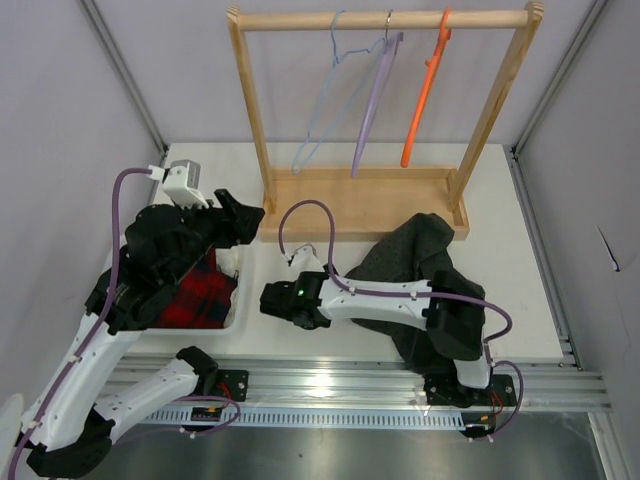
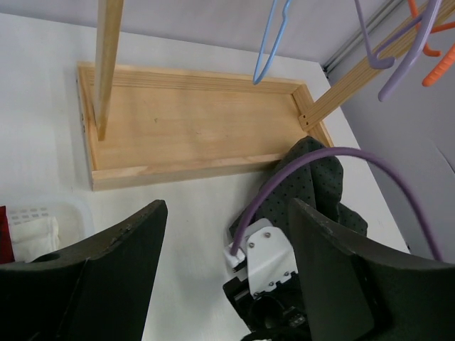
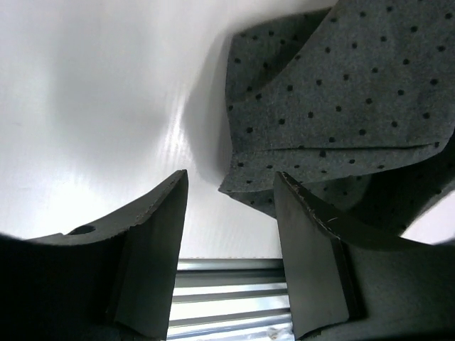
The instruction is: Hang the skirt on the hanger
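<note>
The dark dotted skirt lies crumpled on the white table right of centre, in front of the wooden rack. It also shows in the left wrist view and the right wrist view. The pale light-blue hanger hangs on the rack's rail, leftmost of three, and shows in the left wrist view. My left gripper is open and empty above the table near the rack's left post. My right gripper is open and empty, left of the skirt; a skirt corner lies just beyond its fingers.
A lilac hanger and an orange hanger hang right of the blue one. The wooden rack base stands at the back. A white bin under my left arm holds a red plaid garment. A metal rail runs along the near edge.
</note>
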Tool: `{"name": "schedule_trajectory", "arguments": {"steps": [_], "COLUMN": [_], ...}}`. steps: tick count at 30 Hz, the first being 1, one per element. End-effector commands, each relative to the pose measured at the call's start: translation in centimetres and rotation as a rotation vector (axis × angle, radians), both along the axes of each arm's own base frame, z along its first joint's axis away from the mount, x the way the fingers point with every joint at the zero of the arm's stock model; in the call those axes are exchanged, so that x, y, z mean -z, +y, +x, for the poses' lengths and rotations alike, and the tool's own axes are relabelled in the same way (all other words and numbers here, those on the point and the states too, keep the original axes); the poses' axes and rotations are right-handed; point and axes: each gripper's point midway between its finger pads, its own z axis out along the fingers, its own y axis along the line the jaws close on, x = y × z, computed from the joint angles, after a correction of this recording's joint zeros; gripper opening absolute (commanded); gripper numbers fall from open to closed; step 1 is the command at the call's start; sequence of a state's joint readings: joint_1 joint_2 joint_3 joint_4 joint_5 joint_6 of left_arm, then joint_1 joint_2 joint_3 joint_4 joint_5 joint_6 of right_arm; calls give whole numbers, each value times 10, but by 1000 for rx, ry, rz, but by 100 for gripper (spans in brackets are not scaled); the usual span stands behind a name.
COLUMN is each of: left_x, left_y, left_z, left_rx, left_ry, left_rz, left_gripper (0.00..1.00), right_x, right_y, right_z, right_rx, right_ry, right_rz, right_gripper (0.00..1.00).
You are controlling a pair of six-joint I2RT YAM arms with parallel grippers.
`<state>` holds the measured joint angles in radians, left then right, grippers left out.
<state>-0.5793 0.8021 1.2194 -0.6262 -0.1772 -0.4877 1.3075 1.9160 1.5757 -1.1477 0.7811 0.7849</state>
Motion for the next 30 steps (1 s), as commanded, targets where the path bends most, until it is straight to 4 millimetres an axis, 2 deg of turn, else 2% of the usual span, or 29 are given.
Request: {"name": "schedule_trajectory", "arguments": {"steps": [1,10,22,25,28,29,30], "left_x": [-4,-3,8,12,13,19,21], "left_y": [4,1,-3,-4,-5,-6,-8], "left_z": [-3,-6,-4,-3,-3,-3,-4], "left_rx": [6,28,42,43,47,51,59], "left_ry": [-17,-20,-9,-3,-5,6,11], "left_rz": [13,13,19,21,14,16,10], "left_gripper": [75,75,75,75,75,75,75], "right_x": [-3,24,34,33,25,22,17], "right_y": [-14,-20,-32,-36,-45,-51,-53], "right_z": [6,13,26,31,38,42,45], "right_rx": [5,-25,-14,-2,28,46,58], "right_ry": [-44,-65,-126,-154,-184,-188,-198], "right_rz": [-124,-282,-409,-435,-447,-451,-443], "right_gripper": [56,55,54,45,31,19,13]}}
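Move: The near-left edge of the spread skirt lies some 3 cm ahead of the right hand, 5 cm to its right and 6 cm below; the skirt's middle is about 14 cm farther right, level with that edge. The rack base stands roughly 22 cm ahead and 8 cm right, 9 cm down. From the left hand the skirt edge is about 3 cm back, 15 cm right and 31 cm below. Right hand drops about 5 cm, then drifts right and forward, tips swinging rightward, closing on the skirt's left edge. ##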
